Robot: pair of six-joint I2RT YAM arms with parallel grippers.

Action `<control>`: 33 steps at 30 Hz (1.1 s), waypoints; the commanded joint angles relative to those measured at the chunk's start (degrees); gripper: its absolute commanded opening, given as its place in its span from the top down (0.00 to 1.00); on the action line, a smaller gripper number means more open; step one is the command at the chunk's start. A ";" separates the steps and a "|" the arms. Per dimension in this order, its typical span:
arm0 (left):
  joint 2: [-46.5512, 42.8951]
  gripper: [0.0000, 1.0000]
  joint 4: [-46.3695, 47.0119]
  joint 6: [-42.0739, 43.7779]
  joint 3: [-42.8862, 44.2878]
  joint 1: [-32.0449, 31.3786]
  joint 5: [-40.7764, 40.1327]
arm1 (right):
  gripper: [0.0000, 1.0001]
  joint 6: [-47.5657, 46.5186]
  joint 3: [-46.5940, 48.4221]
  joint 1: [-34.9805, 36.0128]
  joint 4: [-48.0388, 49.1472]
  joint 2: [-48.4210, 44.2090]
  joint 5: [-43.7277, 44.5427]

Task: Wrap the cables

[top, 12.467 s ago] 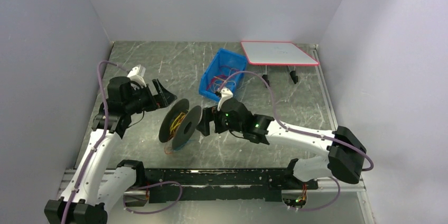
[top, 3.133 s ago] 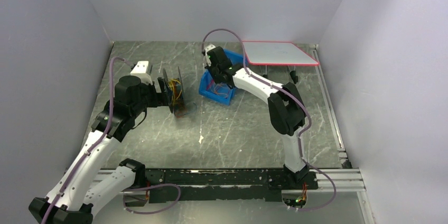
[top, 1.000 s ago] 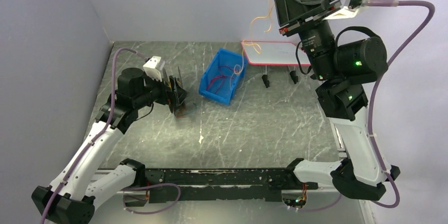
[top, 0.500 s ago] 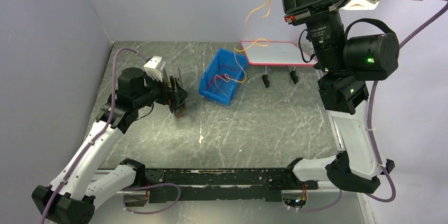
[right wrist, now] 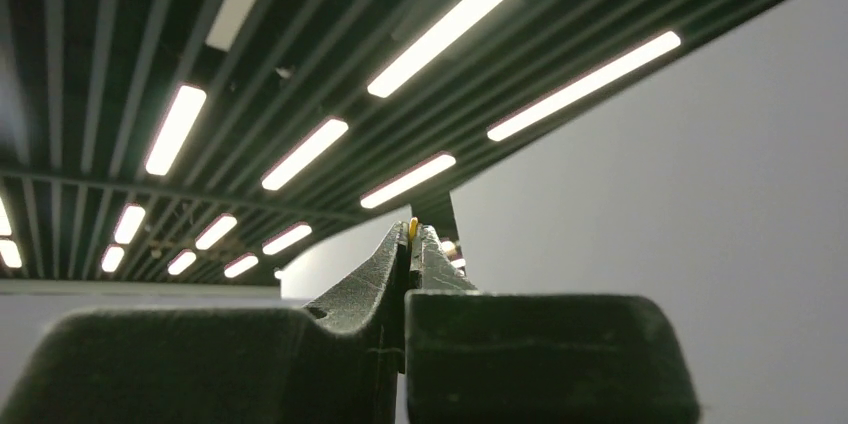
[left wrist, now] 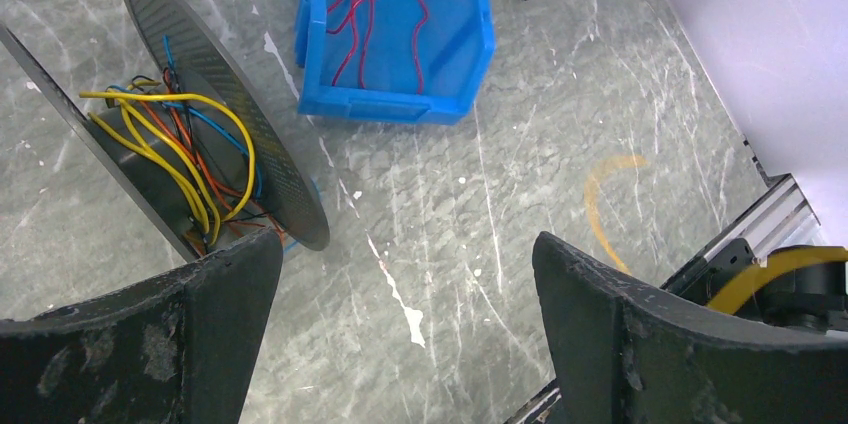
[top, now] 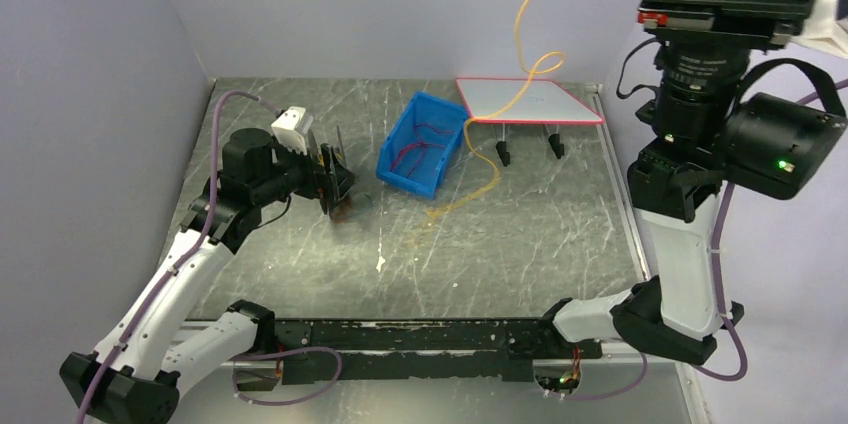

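Observation:
An orange cable point(top: 520, 34) hangs from the top edge of the overhead view down to the table, and its tail point(left wrist: 598, 199) curls on the table in front of the blue bin point(top: 400, 159). My right gripper point(right wrist: 412, 239) is raised high, pointing at the ceiling and shut on that cable's tip. The dark grey spool point(left wrist: 285, 189) stands on edge at the left with yellow, orange and blue cables point(left wrist: 185, 159) bunched between its discs. My left gripper point(left wrist: 400, 254) is open and empty just right of the spool. Red cables point(left wrist: 360, 4) lie in the bin.
A white board with a red rim point(top: 530, 99) stands on short black legs at the back right, beside the blue bin point(left wrist: 475, 44). Grey walls close in the left, back and right sides. A black rail point(top: 420, 336) runs along the near edge.
My right arm has risen and swung right, drawing the orange cable out of the bin until its tail lies on the table. The left arm and the spool have not moved.

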 commanded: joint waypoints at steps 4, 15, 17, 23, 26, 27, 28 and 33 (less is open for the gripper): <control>-1.01 0.01 1.60 -0.41 0.08 -0.36 1.65 | 1.00 2.05 -0.61 -0.05 4.44 -0.32 1.49; -1.39 0.01 0.88 -0.08 1.80 -0.32 5.36 | 1.00 0.73 -6.14 -0.04 4.57 -2.39 0.83; -2.05 0.00 1.45 -0.26 1.82 -0.34 6.15 | 1.00 -0.16 -7.26 -0.03 4.27 -2.75 0.08; -2.99 0.01 1.98 -2.11 3.87 -0.37 9.82 | 1.00 -0.75 -17.85 0.01 5.71 -7.14 -0.25; -3.30 0.01 1.63 -2.68 5.91 -0.37 12.19 | 1.00 -1.00 -24.47 0.02 5.94 -10.02 0.10; -3.45 0.01 1.56 -2.81 6.68 -0.37 12.84 | 1.00 -0.97 -26.36 -0.04 5.69 -11.16 0.15; -3.63 0.01 1.46 -2.90 7.36 -0.37 13.69 | 1.00 -0.97 -28.37 -0.03 5.47 -11.96 -0.06; -4.76 0.00 2.21 -3.09 10.65 -0.32 18.73 | 1.00 0.96 -36.57 -0.05 4.74 -15.37 -1.67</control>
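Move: The right hand holds the yellow cable high up, its lower part trailing to the right of the blue bin. From this hand the spool stands some 22 cm ahead and 30 cm left, the bin about 33 cm ahead and 11 cm left, and the white board roughly 40 cm ahead and 13 cm right, all over 70 cm below. From the open left hand the spool lies about 10 cm ahead, 5 cm left and 16 cm below, the bin 21 cm ahead, 15 cm right and 22 cm below. After a small dip back and to the right, the right hand, still pinching the yellow cable and pointing mostly upward, comes down about 11 cm while going forward and left towards the bin and spool, its fingertips tipping forward and left. The left hand soon rises some 8 cm away from the spool, drawing a little back and right, its fingers staying wide open as they lift towards level and swing clockwise. ##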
